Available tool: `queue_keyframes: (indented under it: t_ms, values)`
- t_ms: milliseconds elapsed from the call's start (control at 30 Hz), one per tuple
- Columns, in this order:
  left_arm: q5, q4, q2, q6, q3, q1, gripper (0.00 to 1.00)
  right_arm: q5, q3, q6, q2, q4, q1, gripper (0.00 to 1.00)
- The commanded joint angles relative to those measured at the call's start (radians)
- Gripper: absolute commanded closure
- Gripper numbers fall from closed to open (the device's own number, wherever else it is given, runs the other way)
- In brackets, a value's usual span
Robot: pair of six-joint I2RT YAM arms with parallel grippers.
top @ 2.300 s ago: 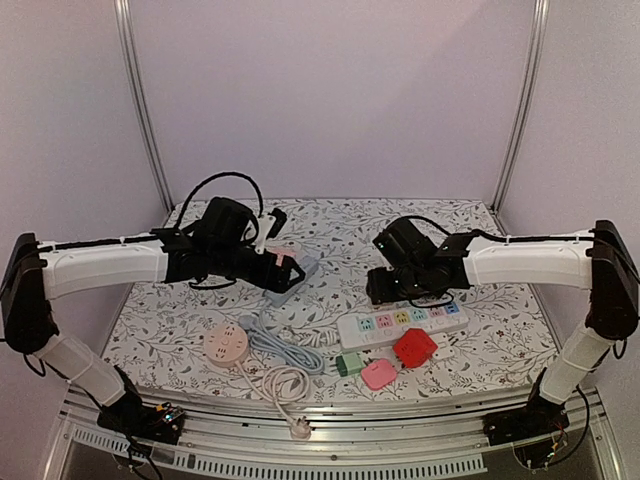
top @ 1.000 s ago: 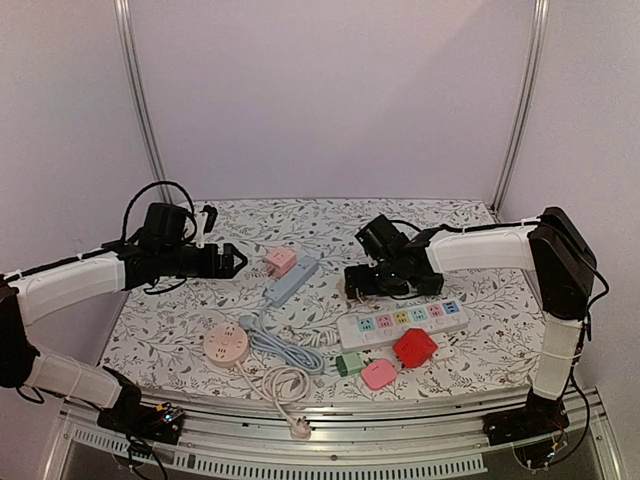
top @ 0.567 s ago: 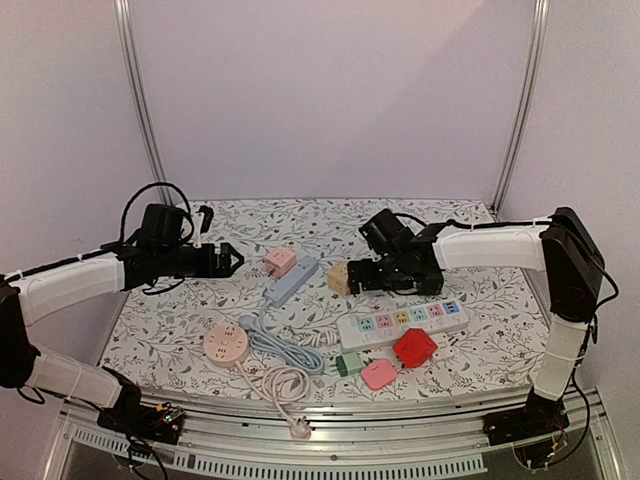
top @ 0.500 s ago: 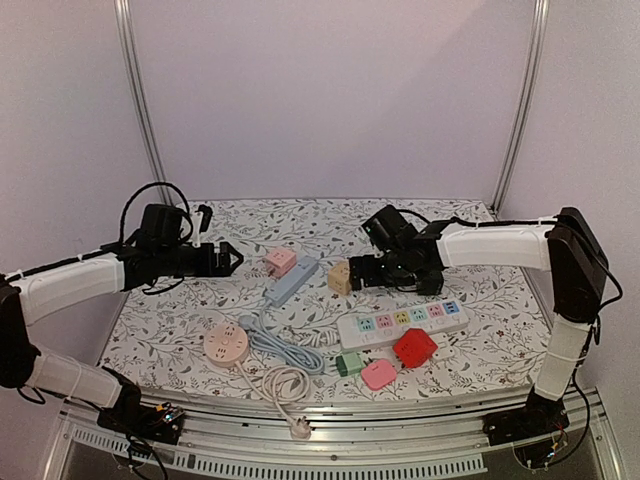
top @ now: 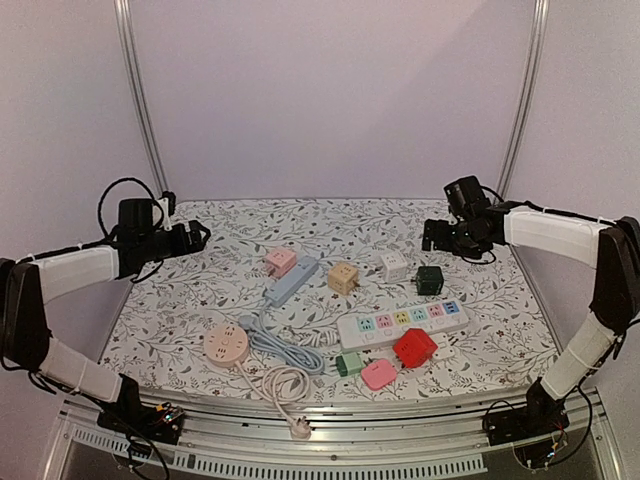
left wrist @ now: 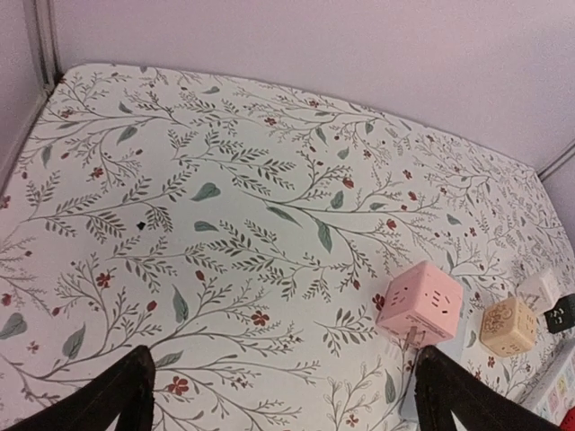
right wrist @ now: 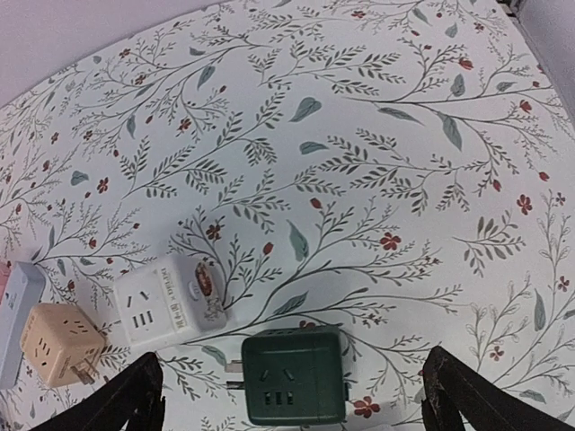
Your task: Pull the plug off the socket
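Note:
A pink cube plug lies at the far end of a blue-grey socket strip. In the left wrist view the pink cube plug shows its metal prongs underneath. A beige cube plug lies loose with its prongs bare, beside a white one and a dark green one. My left gripper hangs open and empty at the far left, well away from the pink cube. At the far right my right gripper is open and empty above the dark green cube.
A white multi-socket strip lies front right, with a red cube, a pink flat plug and a green adapter before it. A round pink socket and coiled cords sit front left. Walls close off the back and sides.
My right gripper let go of the beige cube on the table and drew back to the far right, uncovering the white and dark green cubes. My left arm pulled back left.

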Motion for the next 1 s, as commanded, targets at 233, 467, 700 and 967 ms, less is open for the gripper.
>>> queue_keyframes:
  t_ms: [233, 467, 700, 967]
  values:
    - [-0.112, 0.235, 0.008, 0.137, -0.072, 0.11, 0.0, -0.051, -0.261, -0.157, -0.224, 0.223, -0.328, 0.01]
    - [-0.174, 0.416, -0.034, 0.192, -0.198, 0.11, 0.0, -0.035, -0.461, -0.276, -0.323, 0.505, -0.388, 0.01]
    - [-0.268, 0.415, -0.055, 0.199, -0.237, 0.11, 0.01, -0.005, -0.654, -0.316, -0.382, 0.773, -0.392, 0.01]
    - [-0.281, 0.603, -0.047, 0.208, -0.352, 0.11, 0.01, 0.0, -0.732, -0.309, -0.379, 0.903, -0.392, 0.01]
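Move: Behind and to the left of the empty right hand lies the just-freed tan plug, about 17 cm left, 4 cm back and 9 cm below. The dark green plug sits almost straight below that hand, some 4 cm back; the white plug is about 8 cm left and level with the hand, and the power strip's middle about 6 cm left and 16 cm back. From the left hand the tan plug lies roughly 29 cm right and 3 cm back. Swinging on out to its right by about 17 cm, fast at first and then easing, the open right hand leaves the plugs, draws back some 3 cm and tips its fingers up about 25 degrees, turning slightly clockwise. The open left hand goes about 8 cm left, tipping up, rolling left side up and turning counter-clockwise, each about 15 degrees. Both stay clear of the table. ##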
